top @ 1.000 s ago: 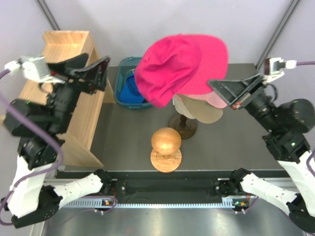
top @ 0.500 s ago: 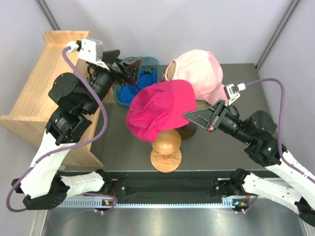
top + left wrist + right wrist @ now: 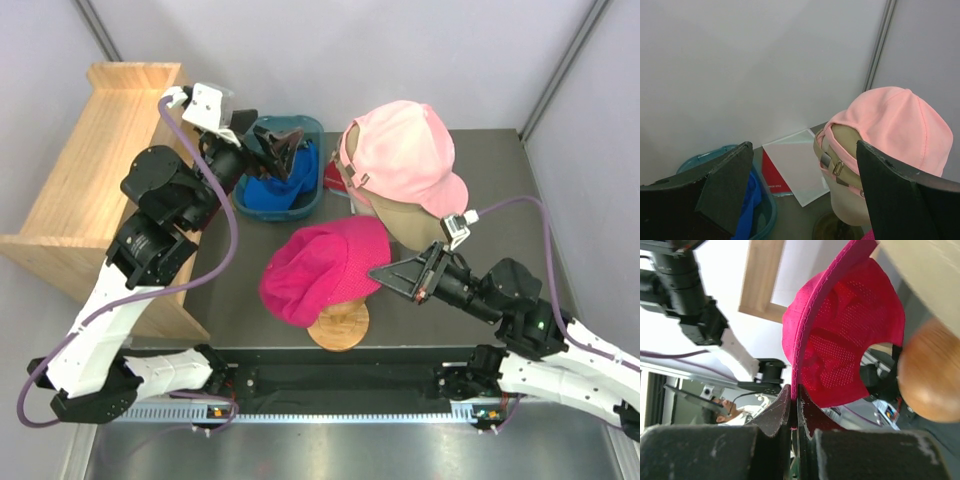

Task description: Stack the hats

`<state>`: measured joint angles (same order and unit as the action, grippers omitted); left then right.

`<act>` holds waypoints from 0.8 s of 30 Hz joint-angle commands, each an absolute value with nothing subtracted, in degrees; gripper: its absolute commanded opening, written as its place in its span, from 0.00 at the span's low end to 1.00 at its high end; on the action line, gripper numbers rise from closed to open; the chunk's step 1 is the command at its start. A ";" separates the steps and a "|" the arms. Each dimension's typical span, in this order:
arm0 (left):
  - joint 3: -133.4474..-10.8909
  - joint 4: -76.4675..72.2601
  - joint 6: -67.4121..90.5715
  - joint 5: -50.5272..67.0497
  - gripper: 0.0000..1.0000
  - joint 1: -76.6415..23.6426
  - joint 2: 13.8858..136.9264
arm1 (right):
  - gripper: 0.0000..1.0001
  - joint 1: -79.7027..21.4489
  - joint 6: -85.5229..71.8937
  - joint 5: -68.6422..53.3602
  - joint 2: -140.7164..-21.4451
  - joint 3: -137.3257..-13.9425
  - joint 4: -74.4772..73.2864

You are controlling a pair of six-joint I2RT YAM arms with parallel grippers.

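My right gripper [image 3: 380,273] [image 3: 794,390] is shut on the brim edge of the magenta hat [image 3: 320,265] [image 3: 850,340]. That hat hangs over the wooden ball [image 3: 340,322] [image 3: 930,375] and hides most of it from above. The light pink hat [image 3: 405,150] [image 3: 895,125] sits on the mannequin head [image 3: 855,200] over the tan hat [image 3: 412,226]. A royal blue hat [image 3: 270,190] [image 3: 747,200] lies in the teal bin [image 3: 312,130]. My left gripper [image 3: 280,150] [image 3: 804,150] hovers open above that bin, holding nothing.
A wooden shelf [image 3: 110,150] stands at the left edge of the table. A red and white booklet [image 3: 790,165] lies flat between the bin and the mannequin's round base [image 3: 832,227]. Grey walls close in behind and on both sides.
My right gripper carried the magenta hat down and forward, from above the mannequin to over the wooden ball. The left arm swung from the shelf to above the bin, staying open.
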<state>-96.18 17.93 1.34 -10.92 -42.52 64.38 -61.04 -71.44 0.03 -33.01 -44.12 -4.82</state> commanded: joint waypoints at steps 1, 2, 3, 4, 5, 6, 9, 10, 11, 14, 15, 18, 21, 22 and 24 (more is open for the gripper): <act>-95.71 16.35 1.06 -9.75 0.88 -42.71 64.25 | 0.00 -63.19 -73.56 4.92 -30.06 -43.86 -7.28; -95.28 16.43 1.05 -10.02 0.89 -42.63 64.16 | 0.00 -63.37 -73.83 5.36 -29.62 -44.12 -10.43; -95.10 16.35 1.05 -10.19 0.89 -42.71 63.99 | 0.00 -63.46 -74.00 5.45 -29.18 -44.03 -11.59; -94.75 16.35 1.05 -10.28 0.89 -42.63 63.81 | 0.00 -63.54 -74.18 5.97 -28.57 -43.51 -12.38; -94.40 16.35 1.14 -10.20 0.89 -42.63 63.72 | 0.00 -63.54 -74.53 6.32 -27.35 -43.16 -13.35; -94.22 16.35 1.23 -10.11 0.89 -42.63 63.81 | 0.00 -63.46 -74.79 6.85 -26.73 -42.81 -13.88; -94.04 16.35 1.76 -9.50 0.89 -42.71 63.90 | 0.00 -63.46 -76.02 9.66 -23.21 -40.61 -16.77; -94.04 16.35 1.84 -9.41 0.89 -42.71 64.07 | 0.00 -63.46 -76.46 10.19 -22.33 -39.13 -17.05; -94.04 16.35 2.02 -9.40 0.89 -42.71 63.99 | 0.00 -63.46 -77.16 10.80 -20.50 -38.50 -17.40; -93.52 16.35 2.46 -9.58 0.89 -42.71 64.16 | 0.00 -63.54 -78.22 11.77 -17.24 -36.65 -20.12; -93.17 16.17 2.81 -9.58 0.89 -42.71 64.16 | 0.00 -63.46 -78.57 12.21 -16.53 -36.56 -21.26; -91.85 15.47 3.77 -9.14 0.89 -42.71 64.07 | 0.00 -63.54 -79.10 13.36 -14.51 -36.30 -24.78; -90.71 15.12 4.48 -8.18 0.89 -42.63 64.07 | 0.00 -63.46 -79.89 13.80 -13.71 -35.69 -26.89; -90.44 15.38 4.57 -7.83 0.89 -42.71 64.07 | 0.00 -63.46 -80.07 13.89 -13.10 -35.34 -27.33; -89.48 15.73 4.57 -7.30 0.89 -42.71 63.99 | 0.00 -63.46 -80.42 13.89 -12.48 -35.07 -29.26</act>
<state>-90.70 18.09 3.36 -9.19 -42.52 64.38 -62.94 -79.00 11.88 -14.24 -35.88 -26.35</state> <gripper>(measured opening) 0.888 0.016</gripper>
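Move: The right hand holds the magenta hat by its brim. The wooden ball on its stand lies about 6 cm to its left, level with it front to back and some 13 cm below; the pink-topped hat stack stands roughly 17 cm ahead and 2 cm to its right, slightly lower. From the empty left hand the blue hat in the bin lies about 16 cm ahead, 5 cm left and 48 cm down; the hat stack is some 5 cm ahead, 15 cm right and 20 cm lower. Still pinching the magenta hat's brim, the right hand lowers the hat about 8 cm and carries it 6 cm to the right, bringing the hanging crown down over the wooden ball while the wrist turns roughly 10 degrees clockwise and tips its forward side down. Meanwhile the left hand, fingers open, sinks some 4 cm towards the bin, drifting slightly right. ##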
